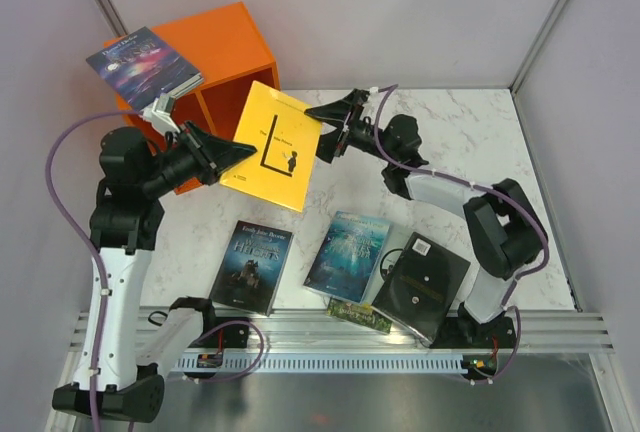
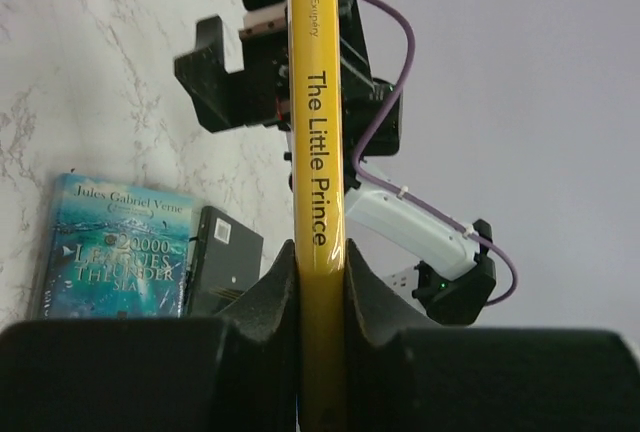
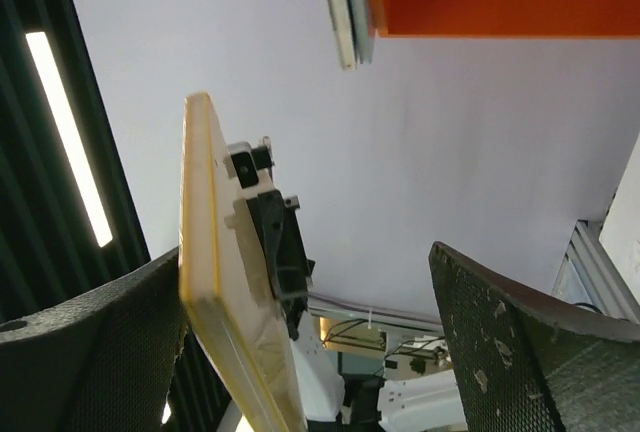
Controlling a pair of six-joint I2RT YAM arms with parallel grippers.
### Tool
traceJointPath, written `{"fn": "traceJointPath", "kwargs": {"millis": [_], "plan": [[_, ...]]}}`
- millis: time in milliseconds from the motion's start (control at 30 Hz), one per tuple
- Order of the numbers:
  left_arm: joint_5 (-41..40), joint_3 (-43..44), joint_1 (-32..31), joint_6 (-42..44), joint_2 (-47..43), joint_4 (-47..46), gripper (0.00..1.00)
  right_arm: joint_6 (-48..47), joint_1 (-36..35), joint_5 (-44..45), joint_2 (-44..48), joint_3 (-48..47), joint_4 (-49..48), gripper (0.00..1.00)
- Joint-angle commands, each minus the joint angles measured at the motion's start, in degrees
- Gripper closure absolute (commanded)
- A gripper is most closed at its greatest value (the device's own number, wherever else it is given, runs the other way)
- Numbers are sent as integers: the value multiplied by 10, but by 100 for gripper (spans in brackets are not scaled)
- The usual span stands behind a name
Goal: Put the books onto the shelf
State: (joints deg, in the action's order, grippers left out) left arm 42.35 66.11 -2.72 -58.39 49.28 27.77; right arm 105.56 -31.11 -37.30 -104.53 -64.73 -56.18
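Note:
A yellow book (image 1: pixel 278 147) hangs in the air in front of the orange shelf (image 1: pixel 230 42), between my two arms. My left gripper (image 1: pixel 240 152) is shut on its spine edge; in the left wrist view the spine (image 2: pixel 318 152) stands upright, pinched between the two pads of that gripper (image 2: pixel 320 282). At the book's other edge my right gripper (image 1: pixel 325 132) is open. In the right wrist view the book (image 3: pixel 215 282) leans by one finger of that gripper (image 3: pixel 305 262), with a wide gap to the other. A purple galaxy book (image 1: pixel 145 64) lies on top of the shelf.
On the marble table lie a dark blue book (image 1: pixel 252 264), a teal book (image 1: pixel 348 255), a black book (image 1: pixel 422 285) and a small green-gold one (image 1: pixel 358 314) by the front rail. Grey walls close in the left and right sides.

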Motion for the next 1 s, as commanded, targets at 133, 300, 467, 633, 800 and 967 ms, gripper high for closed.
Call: {"fn": "traceJointPath", "kwargs": {"millis": [133, 300, 467, 633, 800, 967], "plan": [[-109, 212, 1, 28, 56, -63, 98, -93, 20, -28, 121, 80, 105, 2], [-232, 316, 9, 31, 131, -80, 98, -87, 38, -37, 147, 125, 98, 2], [-350, 355, 25, -1, 178, -111, 98, -84, 40, -43, 151, 133, 96, 2], [-389, 366, 111, -48, 209, -126, 98, -84, 40, -45, 158, 137, 92, 2], [-360, 360, 187, -76, 235, -136, 98, -84, 40, -47, 154, 143, 85, 2], [-326, 316, 222, -105, 250, -155, 98, -79, 40, -50, 141, 140, 74, 2]]}}
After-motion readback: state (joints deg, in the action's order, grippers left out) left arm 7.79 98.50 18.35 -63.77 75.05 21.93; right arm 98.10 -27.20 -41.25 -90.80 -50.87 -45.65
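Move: The left hand holds The Little Prince by its spine; the stack on the shelf top, Robinson Crusoe uppermost, lies about 24 cm ahead of this hand, 21 cm to its left and 5 cm lower. The orange shelf's middle is some 27 cm ahead, 12 cm left and 23 cm down; the Emily Bronte book lies nearly underneath, about 3 cm back, 2 cm left and 38 cm down. From the open right hand, that stack is roughly 13 cm ahead, 37 cm left and level. Keeping its pinch on the yellow book's spine, the left hand climbs some 16 cm while easing forward, then sweeps left and forward over the shelf towards the Robinson Crusoe stack, sinking about 4 cm, 22 cm left and 16 cm forward in all, with the wrist turning counter-clockwise some 55 degrees and tipping up, then partly back down. The right hand, fingers already wide open at the book's far corner, backs off about 5 cm to its right and slightly back, first rising, then dipping, and stays there from halfway on. ##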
